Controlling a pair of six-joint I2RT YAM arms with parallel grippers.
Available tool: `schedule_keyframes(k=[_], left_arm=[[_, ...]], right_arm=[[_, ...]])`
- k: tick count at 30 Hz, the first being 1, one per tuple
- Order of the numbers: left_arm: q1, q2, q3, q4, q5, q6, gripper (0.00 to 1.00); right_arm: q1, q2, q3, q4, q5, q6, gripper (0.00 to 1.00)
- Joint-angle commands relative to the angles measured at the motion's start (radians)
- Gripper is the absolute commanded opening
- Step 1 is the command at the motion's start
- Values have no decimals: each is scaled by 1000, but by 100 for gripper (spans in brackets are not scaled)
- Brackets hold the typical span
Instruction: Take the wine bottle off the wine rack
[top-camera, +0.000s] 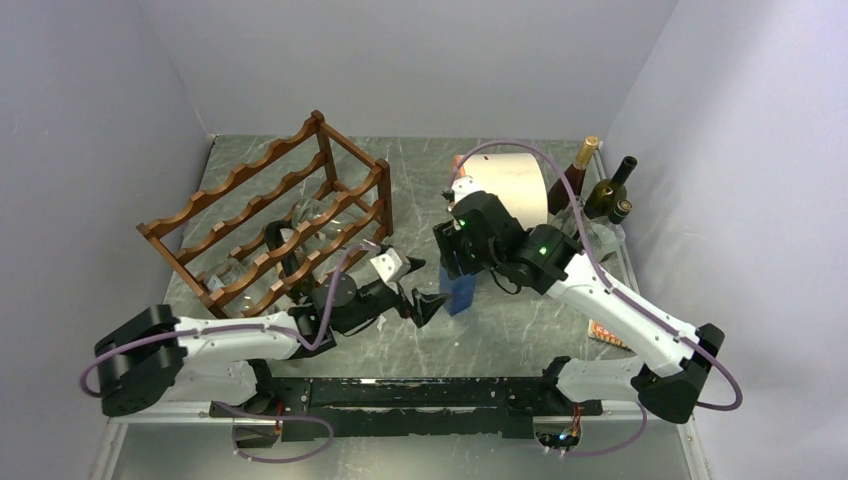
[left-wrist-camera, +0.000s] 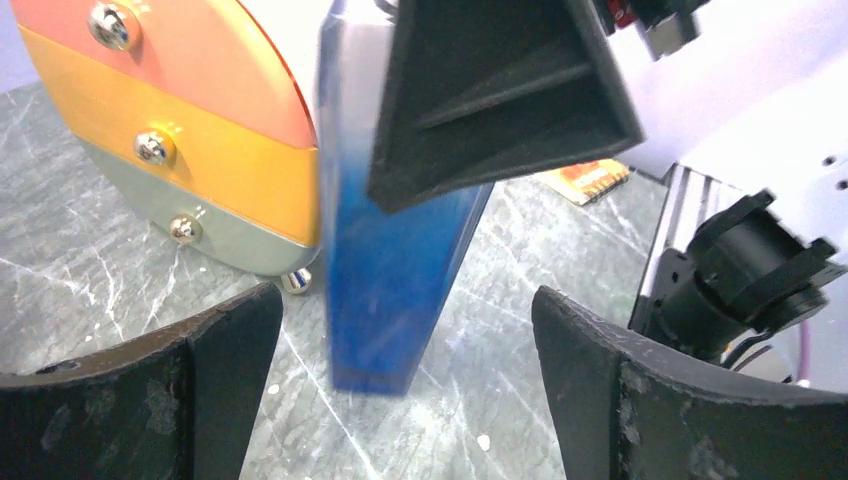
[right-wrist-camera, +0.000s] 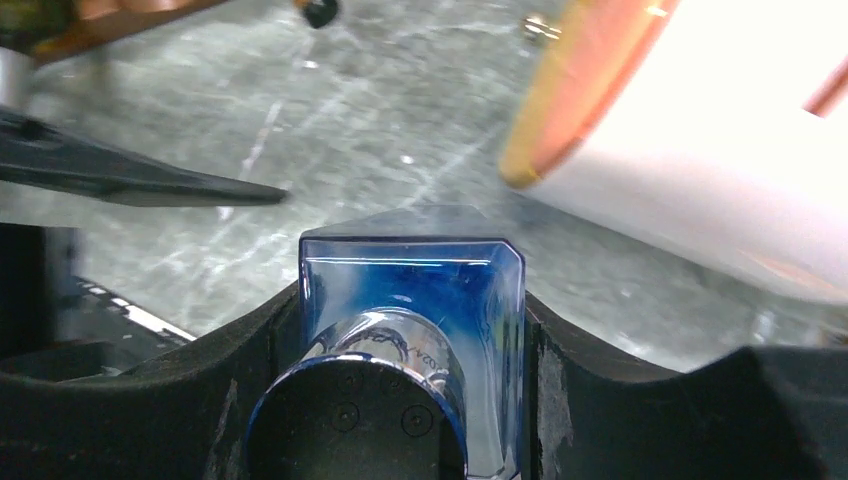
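Observation:
The reddish-brown wine rack (top-camera: 270, 210) stands at the back left, with clear glass bottles (top-camera: 320, 225) lying in its tiers. My right gripper (top-camera: 462, 262) is shut on a blue square wine bottle (top-camera: 461, 290) and holds it upright by the upper body, away from the rack, base well above the table. In the right wrist view the jaws (right-wrist-camera: 412, 330) press both sides of the bottle (right-wrist-camera: 420, 290). My left gripper (top-camera: 425, 290) is open and empty just left of it. In the left wrist view the bottle (left-wrist-camera: 390, 280) stands beyond the fingers (left-wrist-camera: 405, 300).
A cream cylindrical drum (top-camera: 510, 180) lies on its side behind the right arm, and it shows close behind the bottle in the left wrist view (left-wrist-camera: 180, 130). Several dark bottles (top-camera: 600, 190) stand at the back right. A flat orange pack (top-camera: 605, 335) lies by the right arm.

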Motion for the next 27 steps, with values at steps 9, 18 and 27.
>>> schedule_keyframes(k=[9,18,27], left_arm=[[-5,-302,-38,-280,-43,-82,98],[-5,-395,-13,-393,-51,-94,98],[-5,-455,-30,-423,-48,-128,97]], right_arm=[[-157,-187,8,-62,367,17,0],[-461,-197,-61,-6,331,46,0],[-735,-258,-146,138,145,10,0]])
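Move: Ahead and to the right of the right hand, which already holds the blue bottle, two clear bottles stand about 14 cm farther out and 27 cm to the right, their middles some 12 cm lower. The drum is about 18 cm ahead and 7 cm right, the green bottle 20 ahead and 30 right, and the orange notebook 33 right and 4 back. From the empty left hand, the clear bottles lie roughly 18 cm ahead and 31 cm right. Carrying the blue bottle by its upper end, the right hand sweeps about 23 cm right and slightly forward along the near side of the drum towards the clear bottles, rising 3 cm or so and sinking back, while turning some 45 degrees clockwise with its grip kept. The open, empty left hand draws off leftward towards the wine rack, also rising and backing a little. ##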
